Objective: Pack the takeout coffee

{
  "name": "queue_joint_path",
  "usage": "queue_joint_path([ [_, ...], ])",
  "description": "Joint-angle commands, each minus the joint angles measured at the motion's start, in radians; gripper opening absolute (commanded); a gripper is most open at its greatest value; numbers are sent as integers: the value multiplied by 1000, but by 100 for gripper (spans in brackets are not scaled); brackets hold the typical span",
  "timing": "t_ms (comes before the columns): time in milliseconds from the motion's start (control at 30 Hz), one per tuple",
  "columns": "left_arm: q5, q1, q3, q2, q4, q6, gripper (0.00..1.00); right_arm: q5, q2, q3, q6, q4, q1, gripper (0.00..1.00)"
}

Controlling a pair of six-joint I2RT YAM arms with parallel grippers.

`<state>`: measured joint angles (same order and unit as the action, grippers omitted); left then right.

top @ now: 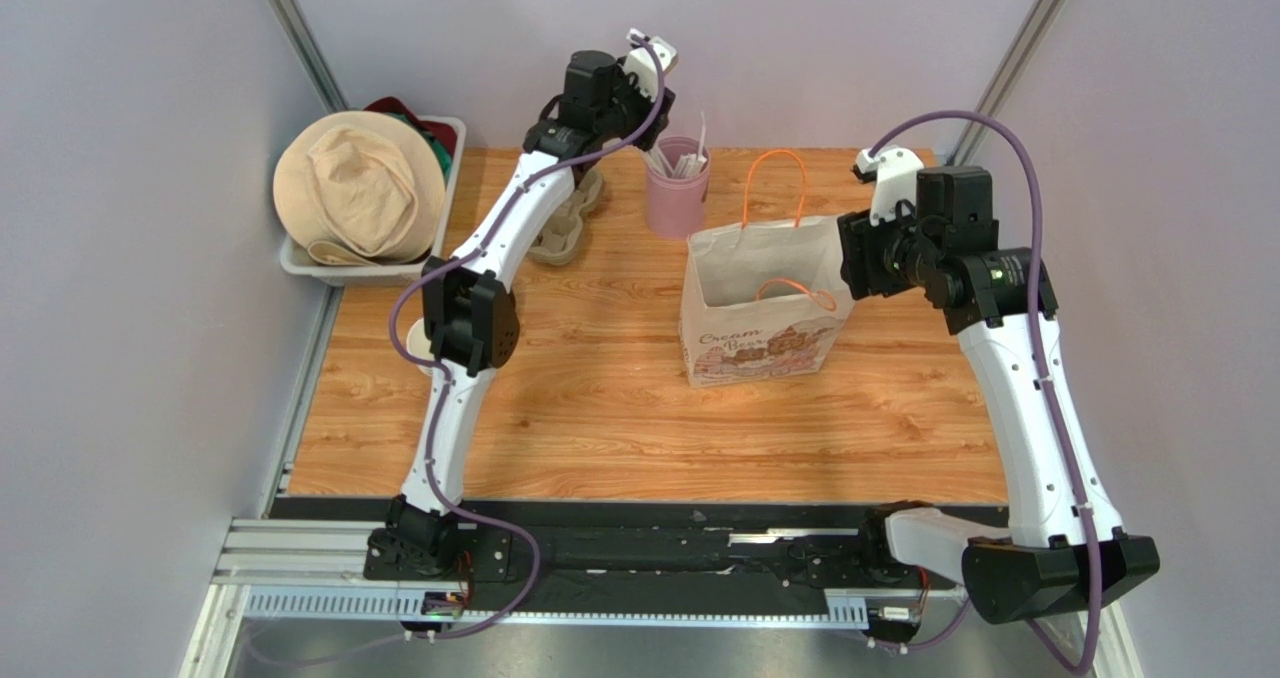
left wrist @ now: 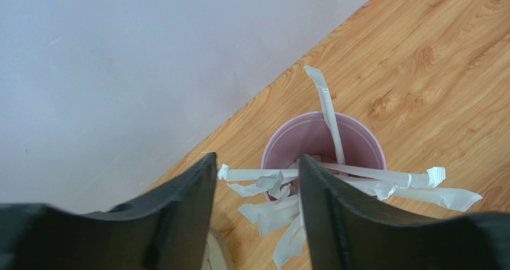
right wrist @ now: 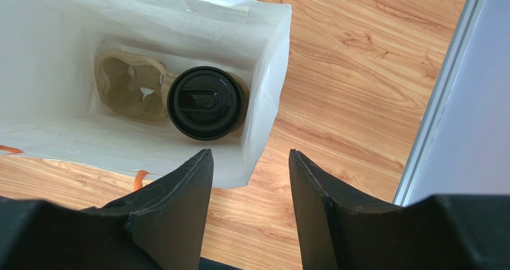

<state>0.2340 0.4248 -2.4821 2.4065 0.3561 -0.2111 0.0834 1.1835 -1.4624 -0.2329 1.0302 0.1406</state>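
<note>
The takeout coffee [right wrist: 206, 103], topped by a black round lid, stands in one socket of a brown pulp carrier [right wrist: 128, 91] at the bottom of the white paper bag [top: 759, 326]. My right gripper [right wrist: 250, 153] hovers open and empty above the bag's right edge [right wrist: 263, 97]. At the back of the table my left gripper [left wrist: 257, 159] is open above the pink cup [left wrist: 311, 138]. Several white wrapped sticks [left wrist: 269, 189] fan out between its fingers, and neither finger presses on them.
A grey bin [top: 308, 266] holding a beige hat [top: 358, 183] sits on the table's back left corner. Brown pulp carriers [top: 571, 221] lie beneath the left arm. The bag's back orange handle sticks up, and the front one flops down. Walls close in on both sides.
</note>
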Motion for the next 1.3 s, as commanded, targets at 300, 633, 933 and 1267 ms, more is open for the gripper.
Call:
queue_joint_path([
  [300,14,0,-44,22,-32,-4,40,30,-16,13,-3,-51,-9,53],
  [633,-5,0,-54,-7,-45,-2,0,27,-16,11,0,-53,-10,52],
  [933,11,2,-64,-75,-48,24,0,27,-7,-7,0,-55,-9,55],
  [1267,27,5,-93,-176,-3,38,0,41,-31,-12,1,-88,-18,86],
])
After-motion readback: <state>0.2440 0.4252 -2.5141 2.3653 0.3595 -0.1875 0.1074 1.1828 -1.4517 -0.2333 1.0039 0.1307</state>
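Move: The paper-wrapped straws leaning over the cup's left rim are between the left hand's open fingers, some 2 cm below. From that hand the pink cup's middle is about 4 cm right, 4 cm back and 10 cm down; the cup holder some 12 cm left and 5 cm back; the paper bag roughly 17 cm right and 20 cm back. From the right hand the straws lie about 29 cm forward and 27 cm left, the bag 12 cm left and 3 cm ahead. The left hand sinks about 1 cm, shuts on the straws, then lifts some 5 cm; right fingers open wider. ##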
